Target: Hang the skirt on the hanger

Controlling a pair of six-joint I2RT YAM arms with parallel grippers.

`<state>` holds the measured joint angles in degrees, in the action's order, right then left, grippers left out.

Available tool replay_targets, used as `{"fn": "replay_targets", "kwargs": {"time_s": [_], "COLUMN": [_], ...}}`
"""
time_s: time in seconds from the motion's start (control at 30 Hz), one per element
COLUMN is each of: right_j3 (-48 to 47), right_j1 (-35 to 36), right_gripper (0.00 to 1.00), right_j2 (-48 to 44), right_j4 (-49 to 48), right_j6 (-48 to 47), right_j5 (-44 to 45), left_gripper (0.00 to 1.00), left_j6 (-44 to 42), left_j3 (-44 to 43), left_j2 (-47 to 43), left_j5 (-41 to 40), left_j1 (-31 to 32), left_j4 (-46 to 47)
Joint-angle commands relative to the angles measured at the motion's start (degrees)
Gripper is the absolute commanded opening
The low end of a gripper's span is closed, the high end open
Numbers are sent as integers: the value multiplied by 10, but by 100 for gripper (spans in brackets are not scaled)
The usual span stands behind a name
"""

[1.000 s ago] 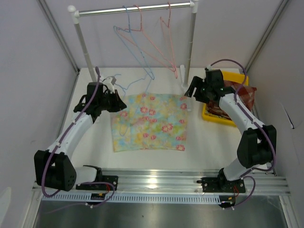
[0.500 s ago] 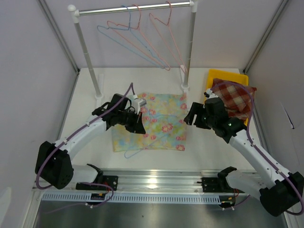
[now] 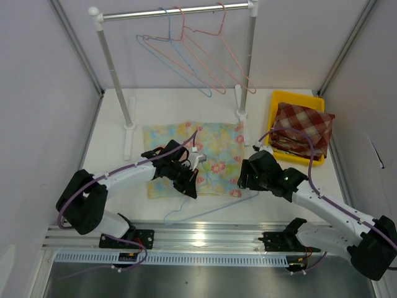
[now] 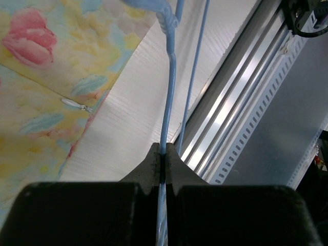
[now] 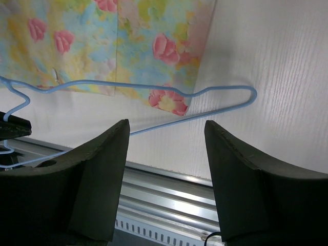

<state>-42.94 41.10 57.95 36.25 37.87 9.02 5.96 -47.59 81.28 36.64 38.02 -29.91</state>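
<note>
The floral skirt lies flat on the white table. A thin blue wire hanger lies along the skirt's front edge, its hook by my left gripper. My left gripper is over the skirt's lower edge, shut on the hanger's wire; the left wrist view shows the wire pinched between its jaws, with the skirt to the left. My right gripper hovers open by the skirt's front right corner. In the right wrist view the hanger and skirt lie beyond the open gripper.
A clothes rack at the back carries pink and blue wire hangers. A yellow bin at the right holds a red plaid cloth. A metal rail runs along the table's front edge.
My left gripper has carried the blue hanger from the back left across the skirt to its front edge. The right arm swung from the bin to the skirt's front right corner, jaws narrowing slightly.
</note>
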Motion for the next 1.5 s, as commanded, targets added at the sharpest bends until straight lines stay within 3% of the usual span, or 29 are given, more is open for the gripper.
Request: {"fn": "replay_targets", "kwargs": {"time_s": [0.0, 0.93, 1.03, 1.13, 1.23, 1.47], "right_j3": [22, 113, 113, 113, 98, 45], "right_j1": [14, 56, 57, 56, 56, 21], "right_gripper": [63, 54, 49, 33, 24, 15], "right_j2": [0, 136, 147, 148, 136, 116], "right_j4": [-11, -195, -208, -215, -197, -139], "right_j6": [29, 84, 87, 91, 91, 58], "right_j5": [32, 4, 8, 13, 21, 19], "left_gripper": [0, 0, 0, 0, 0, 0], "left_j6": [-16, -38, -39, -49, -58, -96], "left_j3": [7, -55, -53, -51, -53, -42], "left_j2": [14, 93, 96, 97, 94, 67], "left_j5": [16, -47, -45, -47, -54, -112], "left_j1": [1, -11, -15, -17, -20, -21], "left_j4": [34, 9, 14, 25, 35, 76]}}
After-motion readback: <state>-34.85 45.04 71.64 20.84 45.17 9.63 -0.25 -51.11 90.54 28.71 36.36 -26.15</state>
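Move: Below the open right hand, about 10 cm down, 2 cm back and 3 cm to its left, lies the skirt's near right corner. The blue hanger's right end hangs some 5 cm to that hand's right, 2 cm back and 6 cm below; the skirt's middle lies 11 cm ahead and 18 cm left, 10 cm down. The left hand, already holding the hanger, has the skirt's near edge about 2 cm ahead and 7 cm below, the same corner level ahead and 17 cm right. Sinking about 9 cm while easing slightly back and then left, the right hand brings its part-open fingers down beside the hanger to the skirt's near right corner, closes and pinches it, then starts to rise. The left hand keeps its grip on the hanger and carries it some 5 cm forward and nearly 4 cm down, over the skirt's near edge. ##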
